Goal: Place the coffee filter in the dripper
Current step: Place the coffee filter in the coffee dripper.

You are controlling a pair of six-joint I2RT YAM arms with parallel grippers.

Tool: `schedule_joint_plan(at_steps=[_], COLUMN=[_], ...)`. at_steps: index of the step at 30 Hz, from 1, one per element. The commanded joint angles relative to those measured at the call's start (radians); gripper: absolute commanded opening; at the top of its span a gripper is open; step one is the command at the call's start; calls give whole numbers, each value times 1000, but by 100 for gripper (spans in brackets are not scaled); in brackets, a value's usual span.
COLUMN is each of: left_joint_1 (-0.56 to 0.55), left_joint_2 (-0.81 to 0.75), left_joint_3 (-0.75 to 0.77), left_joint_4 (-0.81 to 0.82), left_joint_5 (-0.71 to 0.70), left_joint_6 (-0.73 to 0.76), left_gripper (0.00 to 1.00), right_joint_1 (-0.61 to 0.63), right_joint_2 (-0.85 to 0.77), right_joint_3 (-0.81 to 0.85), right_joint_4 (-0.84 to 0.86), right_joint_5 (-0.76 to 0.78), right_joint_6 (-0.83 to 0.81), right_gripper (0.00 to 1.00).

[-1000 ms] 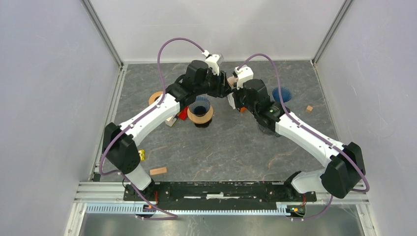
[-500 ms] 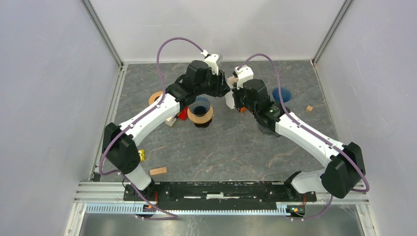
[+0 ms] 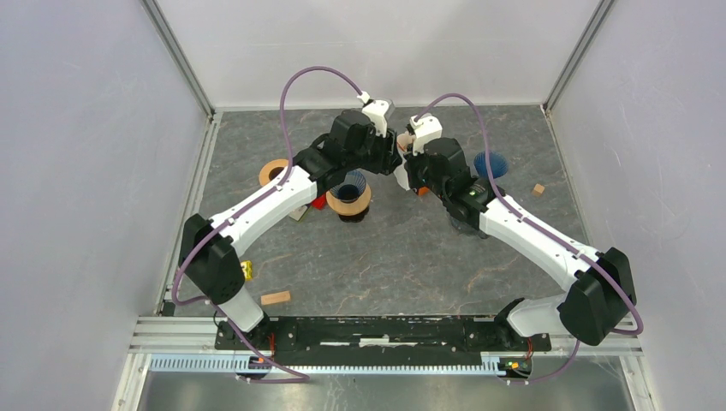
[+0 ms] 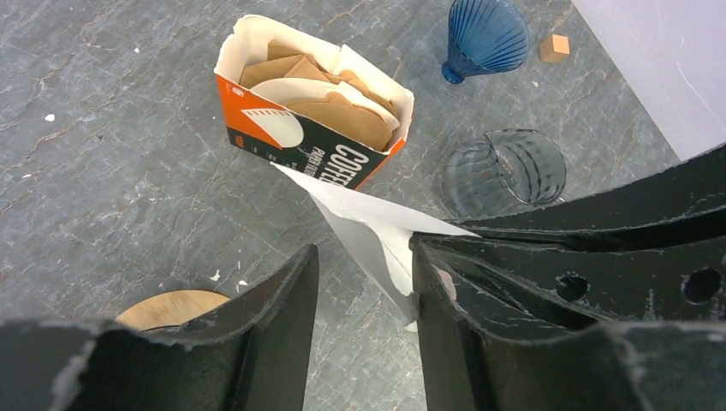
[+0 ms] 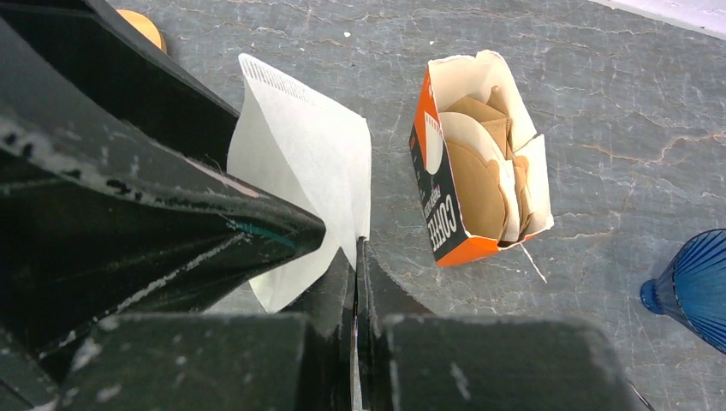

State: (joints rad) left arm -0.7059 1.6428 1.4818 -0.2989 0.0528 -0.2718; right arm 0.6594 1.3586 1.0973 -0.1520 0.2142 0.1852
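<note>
My right gripper (image 5: 355, 248) is shut on the lower edge of a white paper coffee filter (image 5: 308, 163), held in the air above the table's back middle. My left gripper (image 4: 364, 282) is open around the same filter (image 4: 377, 231); the paper lies against its right finger (image 4: 441, 317) and the left finger stands apart. In the top view both grippers meet at the filter (image 3: 400, 177). A blue dripper (image 3: 348, 190) sits on a wooden ring just left of them. A second blue dripper (image 4: 485, 34) and a clear glass one (image 4: 505, 171) stand to the right.
An open orange-and-black filter box (image 5: 479, 180) with brown and white filters lies below the grippers. A wooden ring (image 3: 274, 171) and a red block (image 3: 318, 201) lie at the left. Small wooden blocks (image 3: 276, 298) (image 3: 538, 189) and a yellow piece (image 3: 246, 270) are scattered about.
My left gripper has barely moved beside the right gripper; its jaws narrowed slightly. The right arm has stayed put with the filter.
</note>
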Motion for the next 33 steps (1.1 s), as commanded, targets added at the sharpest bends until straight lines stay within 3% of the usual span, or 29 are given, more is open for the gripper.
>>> schedule_joint_plan(at_steps=[1, 5, 7, 17, 33], left_joint_1=[-10, -12, -12, -12, -12], left_joint_2=[-9, -6, -9, -31, -92], left_joint_3=[-4, -8, -13, -23, -41], left_joint_4=[24, 27, 29, 44, 36], left_joint_5=[-17, -42, -49, -57, -33], left_joint_6=[36, 41, 56, 104, 173], left_gripper=[53, 53, 47, 2, 2], right_joint_1=[5, 5, 5, 5, 5], right_joint_2=[-22, -30, -33, -37, -51], right_joint_3=[52, 46, 42, 22, -4], right_joint_4=[6, 6, 8, 20, 51], right_joint_5=[-2, 0, 4, 18, 109], right_joint_6=[23, 27, 27, 13, -87], right_gripper=[0, 0, 0, 0, 1])
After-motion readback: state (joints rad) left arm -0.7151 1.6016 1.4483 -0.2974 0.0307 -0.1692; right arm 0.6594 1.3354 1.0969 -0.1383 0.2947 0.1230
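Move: The filter, its edge already pinched in the right gripper, hangs between the left gripper's half-open fingers and the right ones: its middle is about 3 cm to the left hand's right and 2 cm below. From the left hand, the dripper stands some 11 cm left, 5 cm back, 10 cm lower; the filter box 6 cm right, 5 cm ahead, 18 cm down. From the right hand, the dripper is about 15 cm left, 5 cm back, 9 cm below. Lower the left gripper about 1 cm while shutting its half-open fingers on the filter's near, loose edge, then lift it some 1.5 cm with that edge pinched. Keep the right gripper closed on its own edge, easing it up and then about 1.5 cm to the right, away from the left hand, to draw the paper out between them. ##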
